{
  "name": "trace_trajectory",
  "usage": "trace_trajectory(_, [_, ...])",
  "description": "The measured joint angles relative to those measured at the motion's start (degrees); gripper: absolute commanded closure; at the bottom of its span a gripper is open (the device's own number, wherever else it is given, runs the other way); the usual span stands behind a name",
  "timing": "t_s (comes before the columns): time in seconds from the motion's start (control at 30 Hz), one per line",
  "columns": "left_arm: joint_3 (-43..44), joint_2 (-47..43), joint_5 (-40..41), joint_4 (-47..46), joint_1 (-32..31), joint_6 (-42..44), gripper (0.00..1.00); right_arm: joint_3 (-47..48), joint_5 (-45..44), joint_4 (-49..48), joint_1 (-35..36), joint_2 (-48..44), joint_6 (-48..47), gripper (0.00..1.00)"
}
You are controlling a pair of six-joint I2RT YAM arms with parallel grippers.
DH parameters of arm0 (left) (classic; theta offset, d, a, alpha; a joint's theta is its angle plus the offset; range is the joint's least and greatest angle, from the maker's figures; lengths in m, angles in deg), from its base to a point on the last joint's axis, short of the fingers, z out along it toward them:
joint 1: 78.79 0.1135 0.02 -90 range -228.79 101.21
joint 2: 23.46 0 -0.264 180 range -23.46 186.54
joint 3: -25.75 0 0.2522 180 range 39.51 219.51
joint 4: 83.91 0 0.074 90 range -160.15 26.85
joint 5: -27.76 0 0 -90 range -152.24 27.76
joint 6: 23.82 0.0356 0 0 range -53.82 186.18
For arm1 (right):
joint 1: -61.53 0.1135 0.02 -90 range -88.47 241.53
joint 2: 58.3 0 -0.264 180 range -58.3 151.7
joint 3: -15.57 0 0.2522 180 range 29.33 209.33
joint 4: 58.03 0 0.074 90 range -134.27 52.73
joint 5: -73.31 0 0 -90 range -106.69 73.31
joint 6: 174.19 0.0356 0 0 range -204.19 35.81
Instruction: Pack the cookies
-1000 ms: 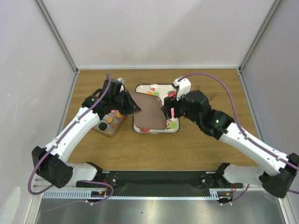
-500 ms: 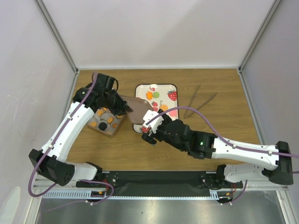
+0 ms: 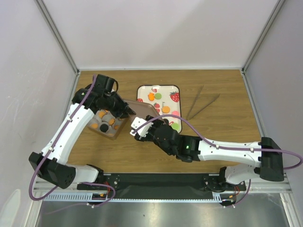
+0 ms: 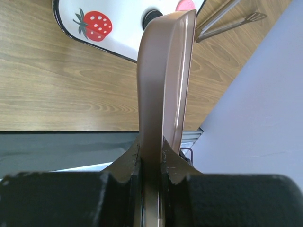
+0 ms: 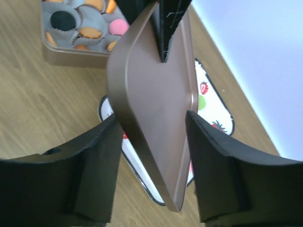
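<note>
A brown lid [image 3: 140, 109] hangs tilted on edge between the cookie box [image 3: 107, 125] and the strawberry tray [image 3: 160, 91]. My left gripper [image 4: 151, 158] is shut on the lid [image 4: 161, 85] at its far-left edge. My right gripper [image 5: 154, 165] straddles the near corner of the lid [image 5: 156, 104]. Its fingers [image 5: 94, 165] lie at or very near the lid's two edges, and I cannot see whether they press. Cookies [image 5: 90, 32] sit in paper cups in the box. More cookies [image 3: 157, 96] lie on the tray.
A pair of tongs [image 3: 202, 105] lies on the wood to the right of the tray. The right arm [image 3: 222, 150] stretches across the front of the table. The cell's left side wall stands close to the box.
The right arm swung from the tray's right side round to its front-left, and its jaws narrowed around the lid's near corner. The left arm drew the lid back towards the box and tilted it up.
</note>
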Motion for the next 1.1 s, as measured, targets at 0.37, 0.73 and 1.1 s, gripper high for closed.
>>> trace_trajectory(0.37, [0.04, -0.31, -2.95, -0.52, 0.63, -0.48, 1.0, -1.07, -3.69, -5.35, 1.07, 0.44, -5.9, 0.67])
trace_trajectory(0.73, [1.2, -0.76, -5.73, -1.25, 0.81, -0.13, 0.17, -2.19, -6.88, -8.22, 2.38, 0.5, -10.29, 1.0])
trace_trajectory(1.1, [7.02, -1.09, -3.26, -0.46, 2.84, 1.7, 0.06, -2.05, -9.49, -7.89, 1.57, 0.46, -9.05, 1.0])
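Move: The lid is still pinched in the left fingers; its middle lies some 6 cm right of them, 2 cm ahead and slightly below. From the right hand it is about 5 cm ahead and 5 cm left, just below. Some 20 cm lower, the tray is about 7 cm ahead and 3 cm right of the right hand, and the cookie box is 29 cm left and 1 cm back. The right hand, nearly in place, pinches the lid's near-right part; the left opens and rises about 5 cm. ##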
